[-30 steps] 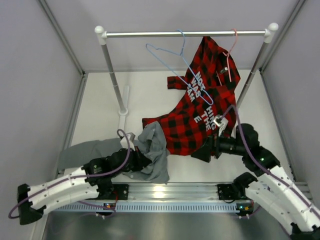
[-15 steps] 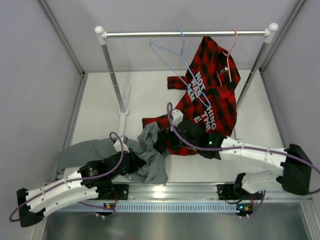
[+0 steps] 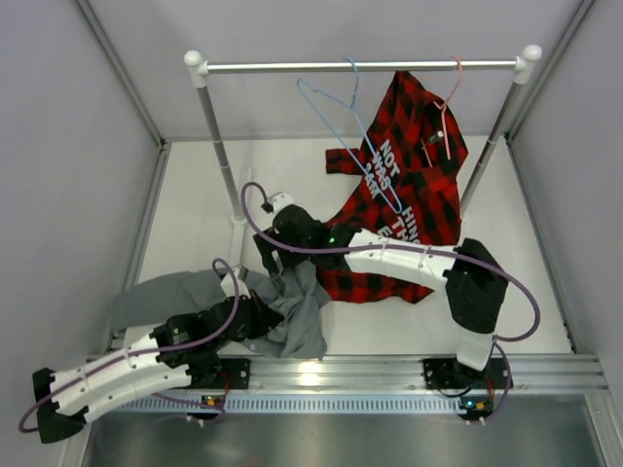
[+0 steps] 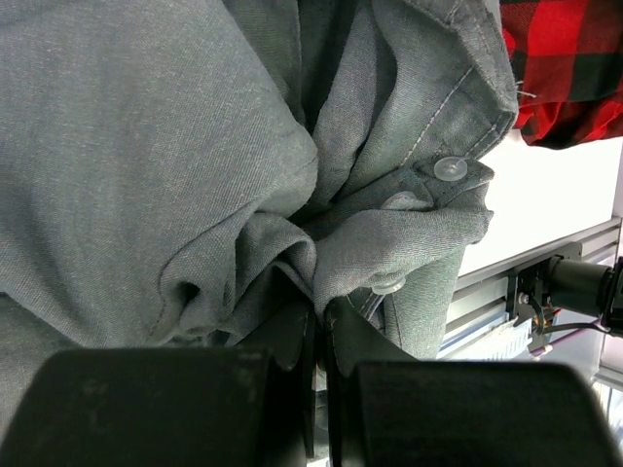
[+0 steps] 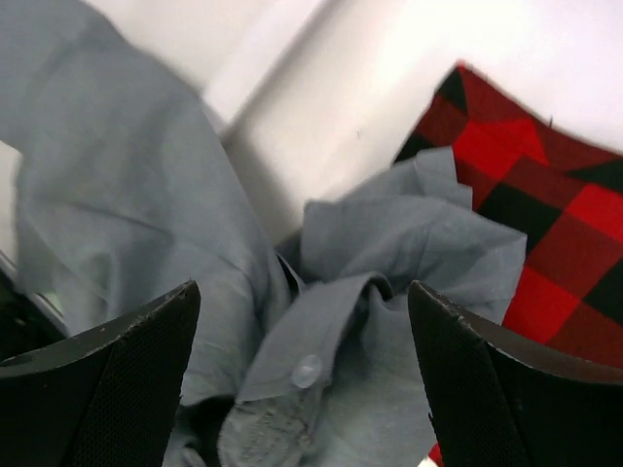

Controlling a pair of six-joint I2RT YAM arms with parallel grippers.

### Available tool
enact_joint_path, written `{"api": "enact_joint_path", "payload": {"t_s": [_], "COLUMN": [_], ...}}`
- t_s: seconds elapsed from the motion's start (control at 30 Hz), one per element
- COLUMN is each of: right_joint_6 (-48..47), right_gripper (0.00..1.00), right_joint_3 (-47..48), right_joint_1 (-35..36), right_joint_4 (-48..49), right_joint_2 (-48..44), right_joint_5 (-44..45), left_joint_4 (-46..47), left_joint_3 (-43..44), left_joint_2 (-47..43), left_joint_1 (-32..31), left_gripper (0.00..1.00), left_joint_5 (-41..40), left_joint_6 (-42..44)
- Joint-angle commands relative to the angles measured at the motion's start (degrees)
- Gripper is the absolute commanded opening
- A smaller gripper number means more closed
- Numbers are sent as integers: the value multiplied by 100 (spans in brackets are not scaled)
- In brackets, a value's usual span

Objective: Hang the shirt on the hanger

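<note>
The grey shirt lies bunched on the table floor at lower left, one sleeve trailing left. My left gripper is shut on a fold of it; in the left wrist view the fold is pinched between the closed fingers. My right gripper reaches far left and hovers open just above the shirt's upper edge; the right wrist view shows the button placket between its spread fingers. The light-blue hanger hangs tilted on the rail, bare.
A metal rail on two white posts spans the back. A red-and-black plaid shirt on a pink hanger hangs at the rail's right and drapes to the floor beside the grey shirt. Grey walls enclose both sides.
My right arm has swung from the right side across the plaid shirt to the grey shirt's upper edge. The left gripper has kept its hold and barely moved.
</note>
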Motion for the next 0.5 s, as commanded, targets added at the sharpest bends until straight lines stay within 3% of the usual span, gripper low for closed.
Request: {"api": "enact_joint_path", "payload": {"t_s": [0.0, 0.13, 0.23, 0.27, 0.3, 0.37, 0.47], "right_joint_6": [-121, -165, -279, -314, -340, -437, -271], "right_gripper": [84, 83, 60, 47, 26, 0, 0], "right_joint_3": [370, 371, 485, 502, 476, 328, -276], "right_joint_1": [21, 30, 21, 21, 21, -31, -233], "right_joint_4": [-755, -878, -1002, -1019, -950, -765, -309], "right_joint_2": [284, 276, 319, 320, 294, 101, -575], "right_joint_5": [-109, 58, -143, -213, -284, -329, -240], "left_joint_4": [-226, -393, -428, -428, -428, -437, -446], "left_joint_3": [-24, 143, 248, 266, 301, 354, 512], "left_joint_2": [-77, -16, 46, 64, 90, 117, 160], "left_joint_1": [-17, -17, -17, -17, -17, -17, -17], "left_gripper": [0, 0, 0, 0, 0, 0, 0], "left_joint_5": [-129, -279, -375, -402, -419, -455, -533], "left_joint_6": [3, 125, 170, 170, 196, 231, 433]}}
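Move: Just below the right hand, some 4 cm down, 2 cm to its right and about 1 cm back, a fold of the grey shirt stands up between the open fingers. From that hand the rack's left foot lies roughly 8 cm ahead and 6 cm left, and the plaid shirt's middle about 24 cm right and 7 cm ahead, both some 13 cm down. From the left hand, the fold is about 9 cm ahead, 1 cm right and 2 cm up. Dropping about 4.5 cm onto the grey shirt, and drifting some 2 cm right and 1 cm back with a roughly 10-degree roll, the open right hand straddles the raised fold; its fingers then shut fully, pinching the cloth, and it rises about 1 cm. The left hand keeps its pinch on the shirt, shifting about 1 cm left. ##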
